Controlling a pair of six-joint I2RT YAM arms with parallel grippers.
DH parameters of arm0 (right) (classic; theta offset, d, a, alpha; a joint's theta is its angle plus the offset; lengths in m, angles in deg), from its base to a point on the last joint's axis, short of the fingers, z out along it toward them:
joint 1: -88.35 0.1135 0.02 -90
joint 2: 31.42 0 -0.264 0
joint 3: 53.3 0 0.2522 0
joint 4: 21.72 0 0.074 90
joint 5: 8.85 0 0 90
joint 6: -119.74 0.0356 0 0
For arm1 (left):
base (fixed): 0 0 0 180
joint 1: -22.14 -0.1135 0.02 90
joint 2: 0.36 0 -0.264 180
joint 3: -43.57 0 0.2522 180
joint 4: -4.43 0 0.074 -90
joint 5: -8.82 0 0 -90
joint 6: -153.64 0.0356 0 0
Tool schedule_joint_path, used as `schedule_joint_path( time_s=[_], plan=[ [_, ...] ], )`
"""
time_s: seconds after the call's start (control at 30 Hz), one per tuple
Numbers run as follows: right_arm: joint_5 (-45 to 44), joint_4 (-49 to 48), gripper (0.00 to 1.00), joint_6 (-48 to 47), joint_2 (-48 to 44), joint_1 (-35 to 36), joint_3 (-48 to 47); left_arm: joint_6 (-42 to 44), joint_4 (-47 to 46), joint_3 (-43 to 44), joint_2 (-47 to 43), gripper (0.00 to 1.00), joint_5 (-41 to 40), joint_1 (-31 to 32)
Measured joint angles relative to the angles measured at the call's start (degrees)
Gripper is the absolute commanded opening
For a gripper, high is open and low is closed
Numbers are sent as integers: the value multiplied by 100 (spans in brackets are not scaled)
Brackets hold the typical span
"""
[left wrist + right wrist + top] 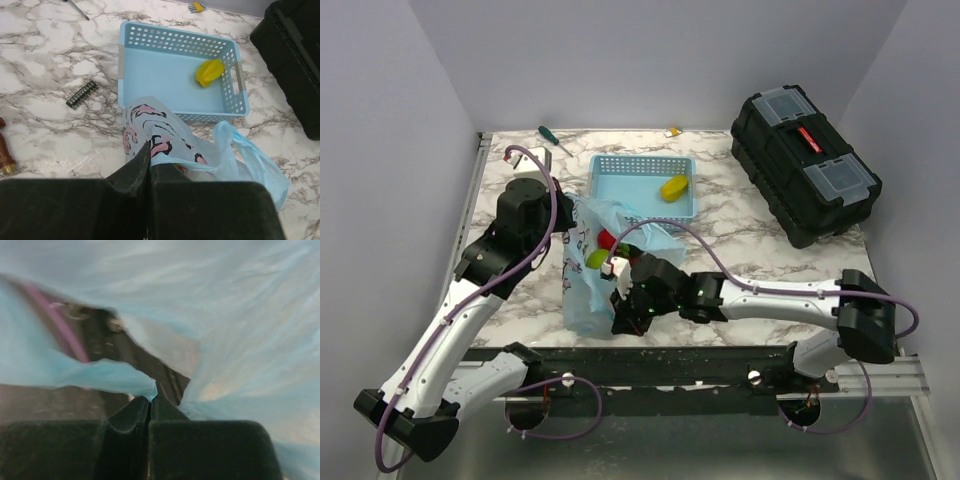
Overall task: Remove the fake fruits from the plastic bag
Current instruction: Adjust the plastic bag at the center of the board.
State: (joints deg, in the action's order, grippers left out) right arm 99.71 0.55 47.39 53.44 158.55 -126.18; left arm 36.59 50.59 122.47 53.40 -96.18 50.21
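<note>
The plastic bag (586, 285) stands crumpled on the marble table in front of the basket, its mouth facing up. A red fake fruit (607, 239) and a green one (596, 259) show in the mouth. My left gripper (148, 155) is shut on the bag's printed rim (160, 142); a bit of red fruit (181, 168) peeks just behind the fingers. At the bag's lower near side, my right gripper (153, 398) is shut on a fold of blue bag film (115, 377). A yellow fake fruit (673, 187) lies in the light-blue mesh basket (620, 190).
A black toolbox (805, 165) fills the back right of the table. A green-handled screwdriver (555, 140) lies at the back left, with a black bit holder (81, 94) left of the basket. A brown handle (4, 152) lies at the left edge of the left wrist view.
</note>
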Motion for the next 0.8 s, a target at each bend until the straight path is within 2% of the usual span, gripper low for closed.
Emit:
schedule_joint_path(
  time_s=[0.27, 0.37, 0.63, 0.8],
  plan=[
    [-1840, -809, 2, 94, 728, 280, 800, -50, -17, -321, -299, 0, 28, -35],
    [-2225, -1056, 11, 184, 927, 424, 852, -48, -15, -551, -452, 0, 87, -72],
    [-2374, -1226, 50, 385, 686, 485, 1134, -17, -76, -920, -678, 0, 487, -90],
    [-2310, -1180, 59, 638, -42, 485, 1484, -24, -127, -1174, -874, 0, 686, -96]
  ],
)
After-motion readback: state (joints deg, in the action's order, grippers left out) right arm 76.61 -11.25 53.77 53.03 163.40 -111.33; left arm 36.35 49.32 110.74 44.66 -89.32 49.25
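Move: My right hand, shut on the bag's near rim, hangs about 14 cm above and 3 cm short of the board's front edge. From it the green fruit in the bag's mouth lies some 22 cm ahead, 5 cm left and 10 cm lower. That fruit is almost straight under my left hand, about 1 cm ahead, 3 cm right and 25 cm down; the red fruit is about 6 cm ahead and 5 cm right, the basket 22 cm ahead and 14 cm right. I carry the near rim down in front of the fruits with my right hand, about 10 cm and a little forward, turning roughly 15 degrees clockwise. Low over the board's front edge I open its fingers about halfway and rise some 3 cm. Meanwhile my left hand keeps its pinch on the far-left rim and eases about 5 cm down and 3 cm back. ##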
